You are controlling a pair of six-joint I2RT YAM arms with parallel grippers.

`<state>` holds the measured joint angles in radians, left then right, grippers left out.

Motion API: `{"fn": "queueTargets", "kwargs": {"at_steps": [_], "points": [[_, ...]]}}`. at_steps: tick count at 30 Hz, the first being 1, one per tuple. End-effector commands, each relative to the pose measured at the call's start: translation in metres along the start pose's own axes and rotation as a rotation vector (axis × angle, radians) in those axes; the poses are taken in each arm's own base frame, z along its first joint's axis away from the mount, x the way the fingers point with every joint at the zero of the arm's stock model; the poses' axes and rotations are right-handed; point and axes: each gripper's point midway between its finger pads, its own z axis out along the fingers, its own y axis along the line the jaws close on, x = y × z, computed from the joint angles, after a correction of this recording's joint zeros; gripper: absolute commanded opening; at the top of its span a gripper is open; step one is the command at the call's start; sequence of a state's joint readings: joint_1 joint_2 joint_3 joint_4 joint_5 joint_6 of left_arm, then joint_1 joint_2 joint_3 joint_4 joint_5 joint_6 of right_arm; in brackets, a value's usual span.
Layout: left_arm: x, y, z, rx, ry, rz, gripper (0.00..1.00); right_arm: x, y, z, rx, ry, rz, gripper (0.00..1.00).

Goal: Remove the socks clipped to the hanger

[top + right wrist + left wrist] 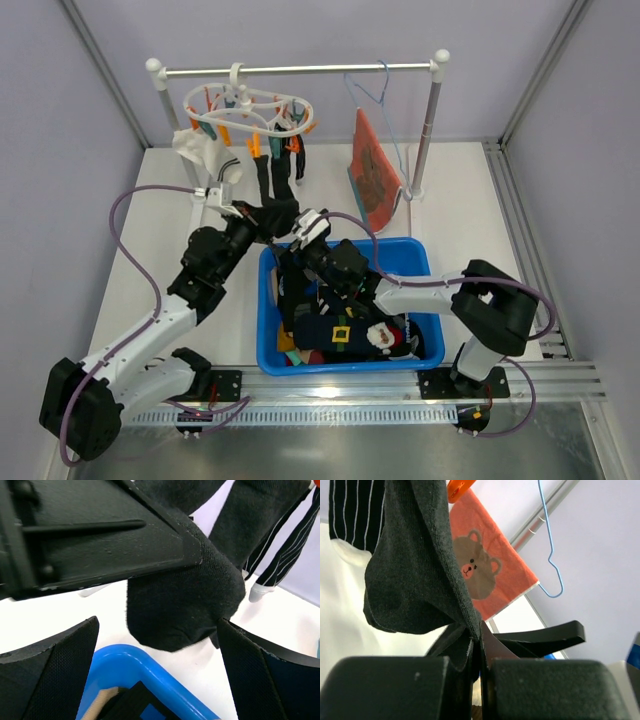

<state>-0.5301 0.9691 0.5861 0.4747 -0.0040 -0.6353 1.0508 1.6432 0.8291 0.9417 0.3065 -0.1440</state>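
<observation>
The white oval hanger point(247, 104) hangs by its hook from the rail, with orange and teal pegs. A white sock point(200, 150) and black socks point(297, 160) hang from it. My left gripper point(262, 218) is shut on the lower end of a black sock point(264, 185) that runs up to the pegs; in the left wrist view the jaws point(479, 650) pinch its fabric point(410, 580). My right gripper point(302, 236) is open around the same sock's toe point(185, 605), its fingers point(50, 675) wide apart over the bin's corner.
A blue bin point(415, 262) with clothes stands in front of the rack; its rim shows in the right wrist view point(150, 677). An orange bear-print cloth point(374, 172) and a pale-blue wire hanger point(372, 88) hang at the right of the rail. Striped black socks point(285, 550) hang behind.
</observation>
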Motion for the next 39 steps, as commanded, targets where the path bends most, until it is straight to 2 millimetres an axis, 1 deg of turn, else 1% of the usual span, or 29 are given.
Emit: {"fn": "queueTargets", "kwargs": {"at_steps": [1,2,3,4,6,9,10,11,12,14,18,19,20,21,22,23,24,26,27,29,30,31,32,33,34,35,37,38,39], "points": [[0.004,-0.012,-0.004,0.046,0.028,-0.023,0.0,-0.039,-0.013,0.014,0.059,-0.127,0.052,0.99],[0.004,-0.012,-0.005,0.045,0.029,-0.027,0.0,-0.04,-0.015,0.015,0.068,-0.132,0.053,0.97],[0.004,-0.012,-0.005,0.045,0.032,-0.03,0.0,-0.044,-0.017,0.016,0.077,-0.147,0.055,0.93],[0.006,-0.013,-0.006,0.05,0.038,-0.033,0.0,-0.043,-0.022,0.016,0.098,-0.15,0.046,0.83],[0.007,-0.014,-0.008,0.054,0.045,-0.05,0.0,-0.046,-0.028,0.016,0.12,-0.165,0.036,0.71],[0.008,-0.017,-0.009,0.068,0.052,-0.069,0.0,-0.048,-0.032,0.016,0.134,-0.186,0.026,0.62],[0.008,-0.018,-0.01,0.07,0.052,-0.071,0.0,-0.048,-0.033,0.016,0.135,-0.189,0.021,0.54],[0.008,-0.019,-0.01,0.073,0.054,-0.074,0.0,-0.045,-0.033,0.017,0.137,-0.186,0.018,0.49],[0.008,-0.019,-0.01,0.073,0.056,-0.076,0.0,-0.045,-0.033,0.018,0.135,-0.186,0.016,0.39],[0.01,-0.019,-0.011,0.076,0.062,-0.077,0.0,-0.041,-0.034,0.018,0.139,-0.181,0.012,0.13],[0.012,-0.021,-0.008,0.084,0.075,-0.085,0.0,-0.042,-0.032,0.016,0.131,-0.193,0.003,0.09],[0.013,-0.021,-0.008,0.085,0.079,-0.084,0.0,-0.04,-0.033,0.013,0.131,-0.19,0.0,0.08],[0.014,-0.019,-0.008,0.08,0.081,-0.081,0.04,-0.038,-0.034,0.012,0.131,-0.19,0.0,0.05],[0.014,-0.018,-0.008,0.076,0.081,-0.078,0.23,-0.04,-0.035,0.009,0.133,-0.203,0.003,0.04],[0.012,-0.017,-0.008,0.065,0.073,-0.073,0.36,-0.038,-0.036,0.003,0.133,-0.2,-0.001,0.04],[0.013,-0.014,-0.01,0.052,0.075,-0.064,0.52,-0.038,-0.037,-0.001,0.132,-0.204,-0.003,0.04],[0.012,-0.012,-0.011,0.043,0.07,-0.061,0.81,-0.033,-0.038,-0.005,0.131,-0.197,-0.008,0.04],[0.0,-0.012,-0.016,0.024,0.03,-0.051,0.98,-0.036,-0.039,-0.011,0.129,-0.202,-0.007,0.04],[-0.001,-0.009,-0.018,0.005,0.033,-0.043,1.0,-0.035,-0.039,-0.013,0.127,-0.201,-0.008,0.04],[-0.018,-0.005,-0.024,-0.043,-0.021,-0.029,0.99,-0.035,-0.039,-0.017,0.121,-0.199,-0.006,0.04],[-0.019,0.001,-0.026,-0.079,-0.017,-0.005,1.0,-0.034,-0.039,-0.017,0.12,-0.196,-0.007,0.04],[-0.031,-0.001,-0.027,-0.093,-0.04,0.007,1.0,-0.032,-0.038,-0.018,0.11,-0.191,-0.01,0.04],[-0.04,0.005,-0.027,-0.134,-0.065,0.038,1.0,-0.032,-0.037,-0.019,0.107,-0.187,-0.013,0.04],[-0.045,0.006,-0.026,-0.149,-0.071,0.053,1.0,-0.031,-0.037,-0.019,0.104,-0.183,-0.015,0.04],[-0.061,0.0,-0.024,-0.158,-0.088,0.068,1.0,-0.031,-0.035,-0.019,0.096,-0.181,-0.017,0.04],[-0.061,0.005,-0.016,-0.186,-0.072,0.081,1.0,-0.029,-0.034,-0.02,0.093,-0.177,-0.019,0.04],[-0.07,0.004,-0.006,-0.195,-0.049,0.097,1.0,-0.029,-0.033,-0.021,0.09,-0.174,-0.021,0.04],[-0.09,-0.008,0.001,-0.172,-0.08,0.094,1.0,-0.029,-0.031,-0.022,0.084,-0.175,-0.023,0.04],[-0.089,-0.003,0.012,-0.179,-0.057,0.095,1.0,-0.028,-0.029,-0.024,0.079,-0.171,-0.023,0.04]]}}
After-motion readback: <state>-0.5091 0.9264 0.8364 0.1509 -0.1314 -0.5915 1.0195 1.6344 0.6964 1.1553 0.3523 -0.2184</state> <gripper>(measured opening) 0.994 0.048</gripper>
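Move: The left hand already pinches the black sock near its toe; the loose end hangs about 3 cm below its fingers. The orange clip holding that sock is roughly 7 cm ahead of the left hand, 6 cm left and 11 cm up; a second black sock hangs about 8 cm ahead, 2 cm left and 4 cm up. From the open right hand the loose end is some 3 cm ahead, dead centre and 2 cm above; the blue bin's middle is about 10 cm back, 10 cm right and 20 cm below. The right fingers close on the black sock's loose end after easing about 2.5 cm forward and slightly right and up, while the left hand keeps its pinch. Then the left fingers open wide and let go; the right hand draws the end back, right and down by some 3 cm, and the left swings left, then rises about 6 cm and reaches forward towards the orange clip. ##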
